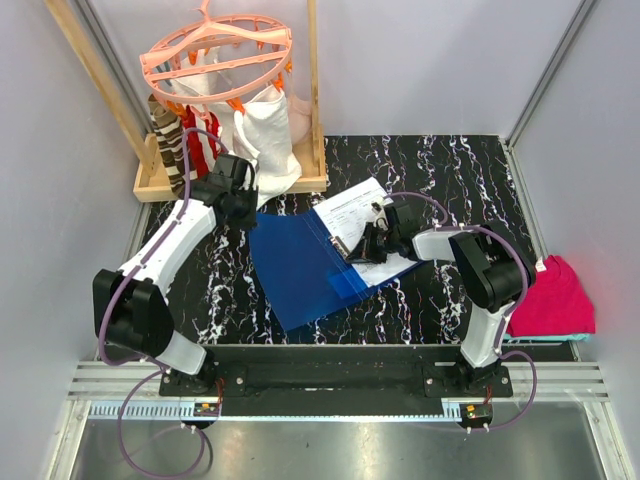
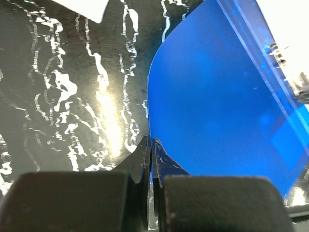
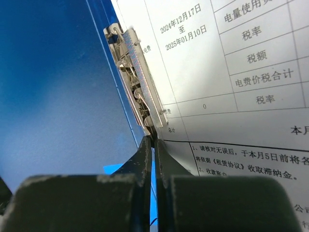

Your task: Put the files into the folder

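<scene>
The blue folder (image 1: 300, 265) lies open on the black marbled table. The files (image 1: 355, 210), white sheets of printed text, rest on its right half beside the metal clip (image 1: 340, 240). My left gripper (image 1: 248, 212) is at the cover's far left corner. In the left wrist view it (image 2: 151, 142) is shut, with the curved edge of the folder (image 2: 217, 106) running into its tips. My right gripper (image 1: 368, 243) reaches in from the right. Seen from its wrist, it (image 3: 153, 140) is shut, tips against the near end of the clip (image 3: 137, 82), between the folder (image 3: 58, 87) and the files (image 3: 231, 72).
A wooden rack (image 1: 160, 185) at the back left carries a pink clip hanger (image 1: 215, 55), a white cloth bag (image 1: 265, 135) and striped socks (image 1: 170, 140). Folded magenta cloth (image 1: 552, 295) lies at the right, off the mat. Grey walls enclose the table.
</scene>
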`<action>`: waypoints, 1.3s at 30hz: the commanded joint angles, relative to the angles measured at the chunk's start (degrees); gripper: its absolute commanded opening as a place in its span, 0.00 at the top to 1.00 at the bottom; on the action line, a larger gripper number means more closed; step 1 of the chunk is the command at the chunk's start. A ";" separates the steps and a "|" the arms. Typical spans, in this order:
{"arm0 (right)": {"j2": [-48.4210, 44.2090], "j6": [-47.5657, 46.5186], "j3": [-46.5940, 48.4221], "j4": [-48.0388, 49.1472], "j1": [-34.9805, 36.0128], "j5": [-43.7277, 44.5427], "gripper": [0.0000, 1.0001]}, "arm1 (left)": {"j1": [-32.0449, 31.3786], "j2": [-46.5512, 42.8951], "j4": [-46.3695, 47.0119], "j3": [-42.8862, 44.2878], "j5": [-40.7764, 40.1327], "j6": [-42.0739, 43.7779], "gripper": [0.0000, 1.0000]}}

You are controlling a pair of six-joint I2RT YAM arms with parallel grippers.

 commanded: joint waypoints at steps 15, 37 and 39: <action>-2.08 5.25 -2.12 1.50 -0.13 -7.47 0.58 | -1.97 -7.07 3.35 -4.30 6.07 -9.49 1.00; -35.80 -22.59 -4.83 -24.63 11.90 16.16 0.05 | 1.54 -12.52 3.09 -7.99 6.86 -20.57 1.00; -38.63 -24.19 -7.20 -23.14 14.80 17.94 0.05 | 2.16 -12.61 3.00 -8.25 7.21 -22.41 1.00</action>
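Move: The closed right fingertips are at the near end of the folder's metal clip, its middle about 4 cm ahead and 2 cm left, at the same height. The paper's middle is some 9 cm ahead and 5 cm right, the light-blue pocket about 6 cm back and 1 cm left. From the left hand, holding the raised cover's far left edge, the clip lies roughly 22 cm right, 1 cm back and 14 cm below. Right fingers open wide, leaving the clip about 9 cm up and back; the left draws its cover back. ##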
